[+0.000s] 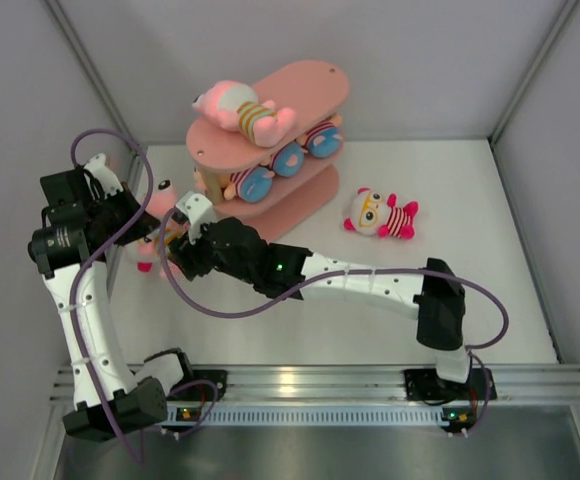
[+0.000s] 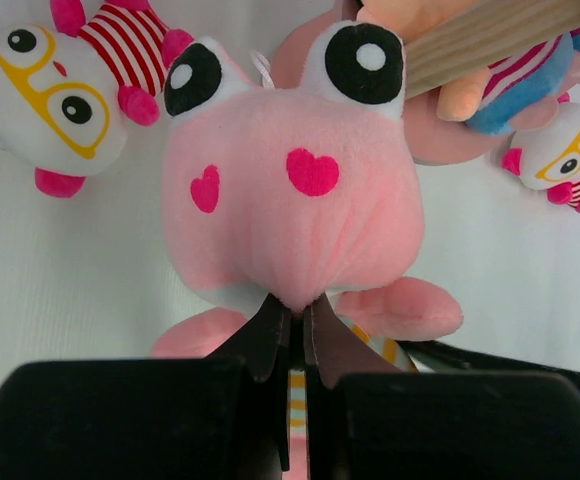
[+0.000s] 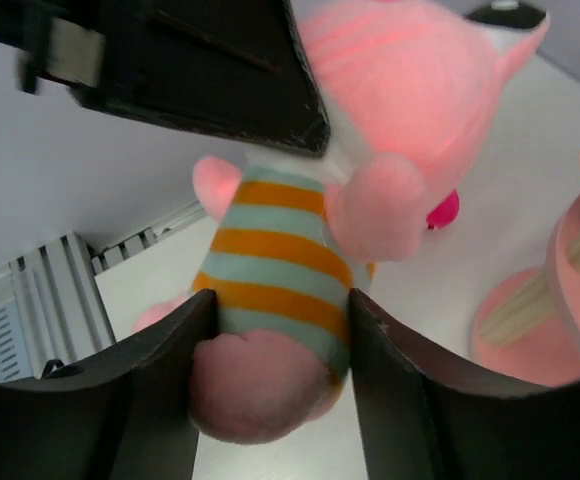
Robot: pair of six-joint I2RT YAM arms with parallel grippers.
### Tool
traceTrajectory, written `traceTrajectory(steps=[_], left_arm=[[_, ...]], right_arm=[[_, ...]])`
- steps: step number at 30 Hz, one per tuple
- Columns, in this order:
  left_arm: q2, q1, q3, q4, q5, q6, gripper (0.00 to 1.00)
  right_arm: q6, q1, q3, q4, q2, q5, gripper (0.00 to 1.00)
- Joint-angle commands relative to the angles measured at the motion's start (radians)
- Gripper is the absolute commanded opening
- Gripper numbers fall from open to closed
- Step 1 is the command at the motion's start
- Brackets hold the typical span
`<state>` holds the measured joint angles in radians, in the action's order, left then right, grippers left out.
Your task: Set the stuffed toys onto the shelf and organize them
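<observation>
A pink stuffed toy with heart cheeks and an orange-and-pale striped body hangs between both arms left of the shelf. My left gripper is shut on the fabric at the bottom of its head. My right gripper has both fingers pressed against the sides of its striped body. Another pink toy lies on the shelf's top board. Toys with round blue bottoms sit on the middle board. A white toy with yellow glasses lies on the table right of the shelf.
A second white toy with glasses lies on the table near the left arm, mostly hidden under the arms in the top view. A wooden shelf post stands close to the held toy. Grey walls close in both sides and the back.
</observation>
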<state>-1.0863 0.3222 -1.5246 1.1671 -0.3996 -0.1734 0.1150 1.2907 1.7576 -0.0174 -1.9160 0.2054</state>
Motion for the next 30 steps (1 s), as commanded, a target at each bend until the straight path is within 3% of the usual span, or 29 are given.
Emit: traceTrajectory(steps=[1, 2, 3, 4, 7, 9, 10, 13, 17, 23, 26, 30], left_arm=[[0.02, 0.005, -0.042, -0.009, -0.028, -0.014, 0.0], [0.02, 0.005, -0.042, -0.009, -0.028, -0.012, 0.0], [0.019, 0.005, -0.043, -0.01, -0.028, -0.009, 0.0], [0.02, 0.005, -0.04, -0.011, -0.036, -0.006, 0.0], [0.009, 0.005, -0.035, -0.011, -0.039, 0.064, 0.02], [0.003, 0.005, -0.034, -0.012, -0.002, 0.093, 0.2], [-0.007, 0.005, -0.032, -0.012, 0.017, 0.126, 0.45], [-0.038, 0.005, -0.034, -0.015, 0.07, 0.164, 0.76], [-0.078, 0.005, -0.037, -0.033, 0.102, 0.209, 0.85], [-0.109, 0.006, -0.006, -0.107, 0.146, 0.238, 0.86], [-0.116, 0.006, 0.018, -0.129, 0.143, 0.258, 0.86], [-0.135, 0.006, 0.04, -0.136, 0.093, 0.281, 0.86]], right_arm=[[0.057, -0.014, 0.071, 0.059, -0.02, 0.049, 0.5], [0.057, -0.014, 0.059, 0.056, -0.014, 0.049, 0.34], [0.061, -0.016, 0.054, 0.054, -0.011, 0.051, 0.05], [0.063, -0.016, 0.049, 0.056, -0.006, 0.051, 0.0], [0.032, -0.018, 0.039, 0.1, 0.031, -0.004, 0.0], [-0.001, -0.018, -0.022, 0.132, 0.102, -0.075, 0.0], [-0.018, -0.018, -0.055, 0.142, 0.136, -0.108, 0.0], [-0.074, -0.027, -0.171, 0.258, 0.277, -0.201, 0.0], [-0.09, -0.089, -0.327, 0.437, 0.48, -0.364, 0.0], [-0.107, -0.258, -0.48, 0.562, 0.777, -0.534, 0.0], [-0.156, -0.367, -0.442, 0.608, 0.902, -0.537, 0.0], [-0.237, -0.528, -0.287, 0.652, 0.945, -0.566, 0.0]])
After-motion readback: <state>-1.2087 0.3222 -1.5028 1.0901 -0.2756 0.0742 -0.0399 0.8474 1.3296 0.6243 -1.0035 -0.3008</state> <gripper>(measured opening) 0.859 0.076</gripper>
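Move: The left hand still holds the pink striped toy by its chin; the toy's middle sits just behind those fingers, a centimetre or so to the right and slightly lower. For the open right hand, the toy's middle lies about 5 cm ahead and 4 cm left, at its height. From the left hand, the panda toy lies on the table about 11 cm ahead, 12 cm left and 28 cm below, and the shelf's near end about 15 cm ahead, 11 cm right. The right fingers shut on the toy's lower striped body and leg, and just after that the left fingers open wide and let go of its face. The right hand then carries the toy about 30 cm to the right, swinging back some 6 cm on the way and rising at the end, while the emptied left hand eases left, forward and down, roughly 4 cm each, rolling about 15 degrees. ##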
